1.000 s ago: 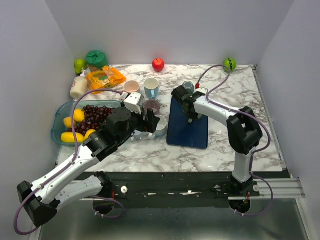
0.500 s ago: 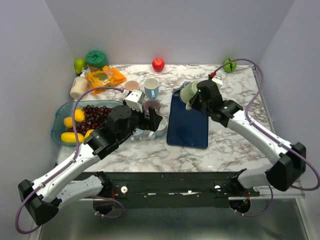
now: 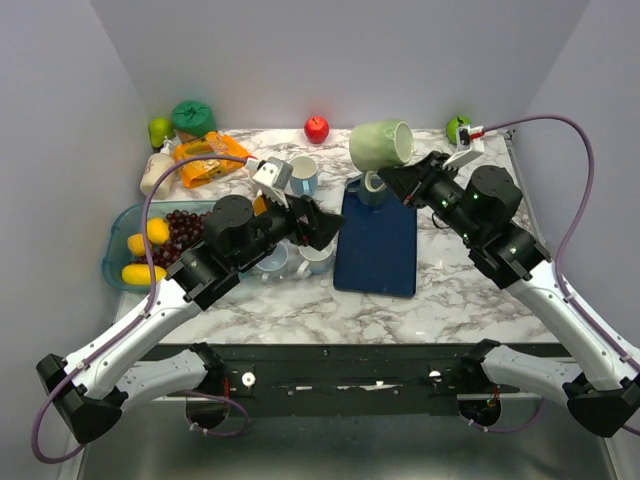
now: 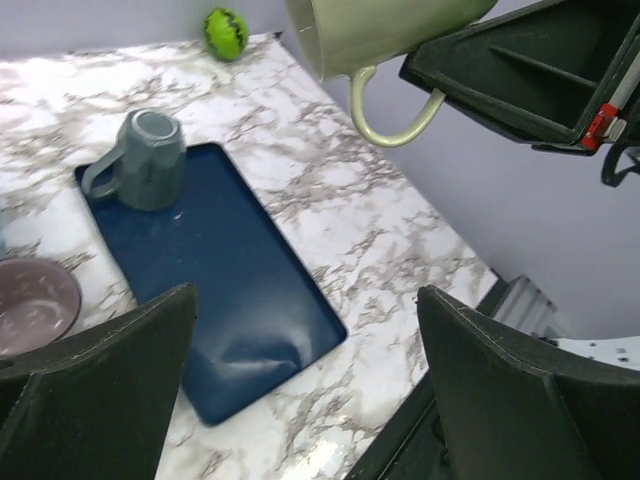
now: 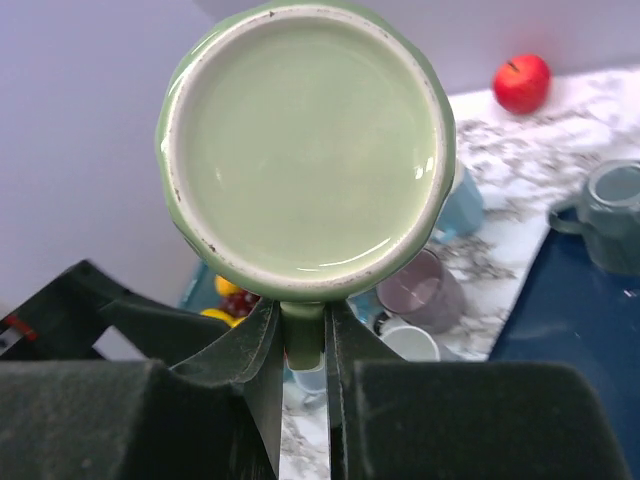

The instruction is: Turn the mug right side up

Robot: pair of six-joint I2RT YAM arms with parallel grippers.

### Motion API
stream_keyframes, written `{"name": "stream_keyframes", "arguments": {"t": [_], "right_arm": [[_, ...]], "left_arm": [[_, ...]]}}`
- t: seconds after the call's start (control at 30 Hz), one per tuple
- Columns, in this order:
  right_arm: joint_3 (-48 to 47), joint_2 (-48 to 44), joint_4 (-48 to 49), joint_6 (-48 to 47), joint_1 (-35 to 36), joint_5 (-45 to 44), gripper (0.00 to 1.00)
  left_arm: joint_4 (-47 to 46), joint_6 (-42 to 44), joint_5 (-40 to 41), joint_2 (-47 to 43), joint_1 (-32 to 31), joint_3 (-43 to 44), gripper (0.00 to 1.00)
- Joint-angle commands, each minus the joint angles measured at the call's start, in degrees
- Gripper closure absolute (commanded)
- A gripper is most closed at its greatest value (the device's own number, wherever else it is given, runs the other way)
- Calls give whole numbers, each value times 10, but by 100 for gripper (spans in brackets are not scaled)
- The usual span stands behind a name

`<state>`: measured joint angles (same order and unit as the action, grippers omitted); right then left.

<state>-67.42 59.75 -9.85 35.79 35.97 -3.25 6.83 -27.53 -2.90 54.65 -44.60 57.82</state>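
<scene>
My right gripper (image 3: 393, 176) is shut on the handle of a pale green mug (image 3: 380, 145), which hangs in the air above the far end of the dark blue tray (image 3: 378, 250). The mug (image 5: 305, 150) lies on its side, base toward the right wrist camera, and both fingers of the gripper (image 5: 303, 320) pinch the handle. From the left wrist view the mug (image 4: 390, 30) hangs at the top, mouth pointing left. My left gripper (image 3: 318, 225) hovers open and empty (image 4: 305, 300) beside the tray's left edge.
A grey mug (image 3: 371, 187) stands upside down on the tray's far end. Blue (image 3: 303, 175), purple (image 5: 425, 290) and white (image 3: 320, 255) mugs cluster left of the tray. A bin of fruit (image 3: 120, 235), an orange bag (image 3: 205, 158), a red apple (image 3: 316, 128) and a green ball (image 3: 458, 127) ring the table.
The right arm has lifted the green mug high off the tray and tipped it onto its side. The left arm has risen and swung toward the tray, still open.
</scene>
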Motion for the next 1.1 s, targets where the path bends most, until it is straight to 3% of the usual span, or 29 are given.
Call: {"name": "stream_keyframes", "arguments": {"t": [0.0,0.23,0.5,0.8,1.07], "right_arm": [[-25,-28,135,-12,-2,100,99],[-38,-38,195,9,-1,169,99],[-47,-47,259,14,-2,224,99],[-41,-52,314,45,-1,275,99],[-28,-50,331,58,-2,293,99]], "left_arm": [[-65,-37,-98,25,3,41,1],[-168,-98,-212,63,3,87,1],[-222,-146,-223,91,3,118,2],[-251,-168,-200,106,3,145,33],[-293,-181,-197,110,3,149,46]]}}
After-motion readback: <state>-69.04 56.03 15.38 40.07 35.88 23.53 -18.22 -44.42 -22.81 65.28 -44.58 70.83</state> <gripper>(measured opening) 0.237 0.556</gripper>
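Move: The green mug, held by its handle in the right fingers, has its body about 6 cm above and 1 cm ahead of that hand. From the left hand it lies some 7 cm ahead, 10 cm to the right and 8 cm up. Far below, the grey-blue mug stands about 20 cm ahead of the left hand and 10 cm right, 29 cm down; the white mug is 8 cm ahead, 2 cm left, equally low. Both hands rise some 15 cm, right drawing the mug back, left going right and half-closing around its handle. ##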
